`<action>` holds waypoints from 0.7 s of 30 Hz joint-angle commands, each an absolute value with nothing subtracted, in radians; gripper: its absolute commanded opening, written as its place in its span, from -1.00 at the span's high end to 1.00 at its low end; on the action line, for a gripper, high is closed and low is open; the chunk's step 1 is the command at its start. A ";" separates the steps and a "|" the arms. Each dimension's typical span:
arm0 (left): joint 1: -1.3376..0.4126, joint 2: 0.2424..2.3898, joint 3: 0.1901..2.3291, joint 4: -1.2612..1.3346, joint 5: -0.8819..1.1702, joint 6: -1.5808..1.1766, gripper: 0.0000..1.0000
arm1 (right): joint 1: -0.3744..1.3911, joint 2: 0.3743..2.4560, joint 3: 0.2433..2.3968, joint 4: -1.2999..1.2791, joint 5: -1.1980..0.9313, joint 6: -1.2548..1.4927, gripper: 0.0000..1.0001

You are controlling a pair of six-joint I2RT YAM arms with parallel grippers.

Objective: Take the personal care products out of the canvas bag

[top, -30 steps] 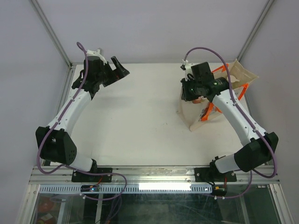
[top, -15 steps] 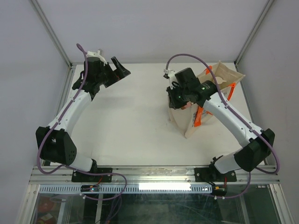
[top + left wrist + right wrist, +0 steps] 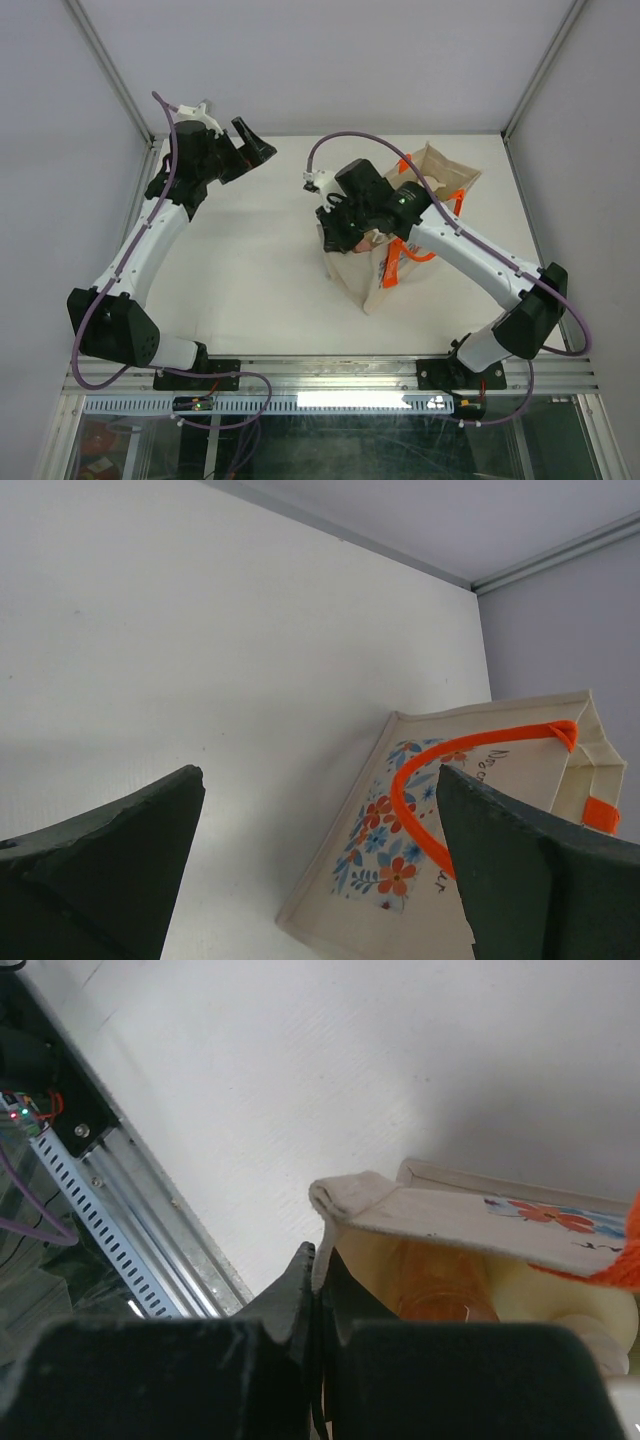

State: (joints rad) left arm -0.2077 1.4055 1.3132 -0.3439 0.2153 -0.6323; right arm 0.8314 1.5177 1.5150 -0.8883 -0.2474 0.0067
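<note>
The canvas bag [image 3: 362, 278], cream with orange handles [image 3: 396, 262] and a flower print, stands near the table's middle right. My right gripper [image 3: 336, 232] is shut on the cloth rim at the bag's mouth [image 3: 362, 1196]; the jaws pinch the fabric [image 3: 320, 1260]. Inside the mouth I see an orange-amber bottle [image 3: 440, 1282] and a white cap [image 3: 592, 1326]. The other bottles are hidden. My left gripper [image 3: 252, 146] is open and empty, raised at the far left; through its fingers the bag [image 3: 470, 825] shows to the right [image 3: 318, 775].
The metal rail with cables [image 3: 120, 1220] runs along the table's near edge [image 3: 330, 375], close to the right gripper. Grey walls and frame posts [image 3: 110, 70] bound the back and sides.
My right gripper has pulled the bag from the far right corner to the left, toward the table's middle. The left gripper has shifted only slightly.
</note>
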 commanded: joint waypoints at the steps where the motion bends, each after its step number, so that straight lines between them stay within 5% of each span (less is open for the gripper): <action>1: -0.206 1.371 1.337 -0.309 0.245 -0.612 -0.98 | 0.871 1.483 1.566 -0.738 -0.421 -0.023 0.90; 6: -0.242 1.390 1.359 -0.308 0.246 -0.601 -0.98 | 0.871 1.426 1.528 -0.755 -0.251 0.013 -0.01; 9: -0.294 1.413 1.390 -0.308 0.240 -0.583 -0.98 | 0.870 1.360 1.493 -0.772 -0.140 0.041 -0.36; 14: -0.380 1.479 1.463 -0.308 0.239 -0.537 -0.98 | 0.848 1.242 1.446 -0.840 0.013 0.109 -0.61; 21: -0.486 1.548 1.556 -0.308 0.239 -0.492 -0.98 | 0.723 1.132 1.407 -0.972 0.219 0.268 -0.57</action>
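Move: My right hand is shut on the rim at the bag's left end. Just inside, the orange bottle with the pink cap stands about 3 cm ahead, 5 cm right and 10 cm below; the pump container is roughly 6 cm ahead and 9 cm right, equally low. The near orange handle is some 3 cm back, 10 cm right and 4 cm below. From my open left hand, the orange bottle lies around 16 cm back, 22 cm right and 16 cm down. I open my right fingers wide and let go of the canvas rim, easing about a centimetre left and back, then lift some 7 cm and sweep right over the bag's mouth, ending about 8 cm right of where I began and turning clockwise. Meanwhile my left hand, still open and empty, swings about 10 cm right towards the bag, turning some 15 degrees clockwise. ##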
